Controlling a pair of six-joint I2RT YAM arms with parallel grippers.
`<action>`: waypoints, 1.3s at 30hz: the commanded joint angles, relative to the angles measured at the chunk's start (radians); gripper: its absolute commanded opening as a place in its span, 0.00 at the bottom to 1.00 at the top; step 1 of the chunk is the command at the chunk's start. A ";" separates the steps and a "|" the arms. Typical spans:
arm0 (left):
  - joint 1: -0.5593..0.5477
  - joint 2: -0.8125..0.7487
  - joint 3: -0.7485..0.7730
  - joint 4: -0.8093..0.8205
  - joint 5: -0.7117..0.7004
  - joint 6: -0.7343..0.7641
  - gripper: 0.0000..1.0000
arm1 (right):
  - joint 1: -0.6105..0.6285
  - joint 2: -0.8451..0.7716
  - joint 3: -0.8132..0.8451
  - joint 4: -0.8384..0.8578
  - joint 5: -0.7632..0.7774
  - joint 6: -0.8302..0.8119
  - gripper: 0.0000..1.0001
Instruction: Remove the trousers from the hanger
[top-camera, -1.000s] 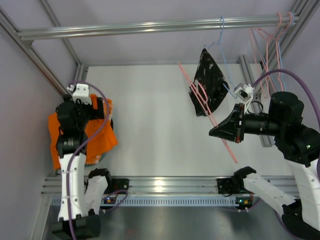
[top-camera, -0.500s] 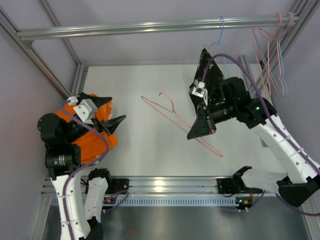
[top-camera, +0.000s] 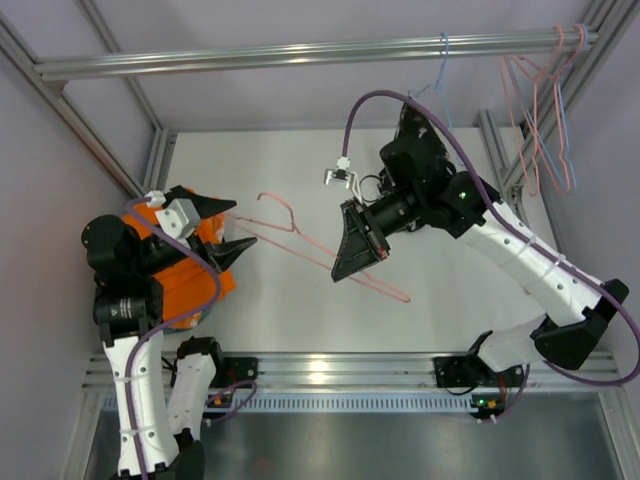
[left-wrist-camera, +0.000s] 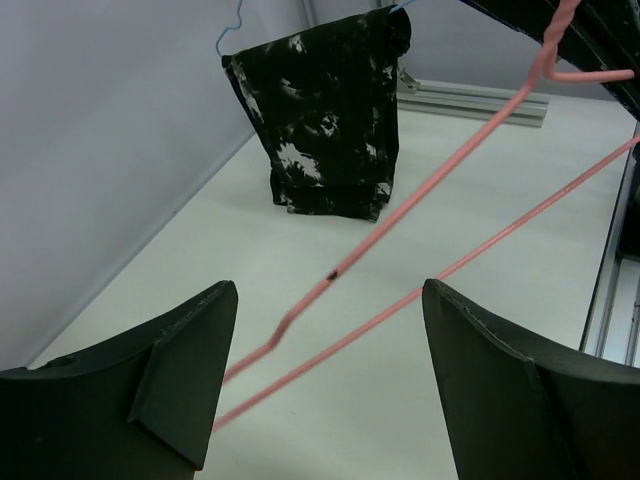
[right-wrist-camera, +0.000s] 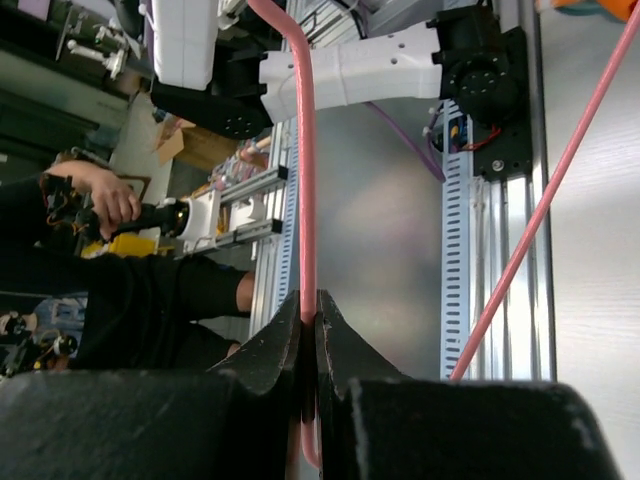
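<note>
My right gripper (top-camera: 350, 262) is shut on the pale pink wire hanger (top-camera: 300, 238) and holds it bare above the middle of the table. In the right wrist view the jaws (right-wrist-camera: 309, 300) pinch one of the hanger's (right-wrist-camera: 303, 180) wires. My left gripper (top-camera: 243, 223) stands open, pointing right at the hanger's left end. Two of the hanger's (left-wrist-camera: 400, 215) wires run between its spread fingers (left-wrist-camera: 330, 290) without touching them. The orange trousers (top-camera: 190, 288) lie crumpled on the table at the left, partly hidden under my left arm.
A black white-speckled garment (left-wrist-camera: 325, 110) hangs from a light blue hanger (top-camera: 441, 60) on the back rail, mostly hidden by my right arm from above. Several more wire hangers (top-camera: 540, 110) hang at the rail's right end. Frame posts line both sides.
My right arm has swung left across the table, carrying the bare hanger toward the left gripper. My left gripper has risen off the trousers, turned right and narrowed a little.
</note>
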 joint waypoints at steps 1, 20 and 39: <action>0.001 0.007 -0.021 0.025 0.050 0.054 0.80 | 0.058 0.020 0.042 0.063 -0.042 0.022 0.00; -0.363 -0.005 -0.202 0.023 -0.314 0.185 0.34 | 0.122 0.150 0.098 0.091 -0.094 0.088 0.00; -0.367 -0.017 -0.072 -0.198 -0.453 0.217 0.00 | -0.042 0.011 0.302 -0.372 0.565 -0.432 0.99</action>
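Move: The pink hanger, held in the right hand's shut fingers, already reaches its near shoulder end between the open left fingers, within a few centimetres of that hand's point and some 3 cm below. Its hook stands about 5 cm ahead and 6 cm to the right of the left hand. The left gripper is roughly 18 cm left and 9 cm ahead of the right hand, about level; the black trousers hang about 20 cm ahead and 15 cm right of the right hand. The hanger is passed over: the right hand, still gripping, eases it about 4 cm left into the left gripper, which sinks some 8 cm and shifts right while closing to under half open on the hanger's shoulder end. Then the right fingers open wide and that hand backs out forward, away from the hanger, by about 9 cm, turning clockwise and rolling some 30 degrees, while the left keeps its hold. ##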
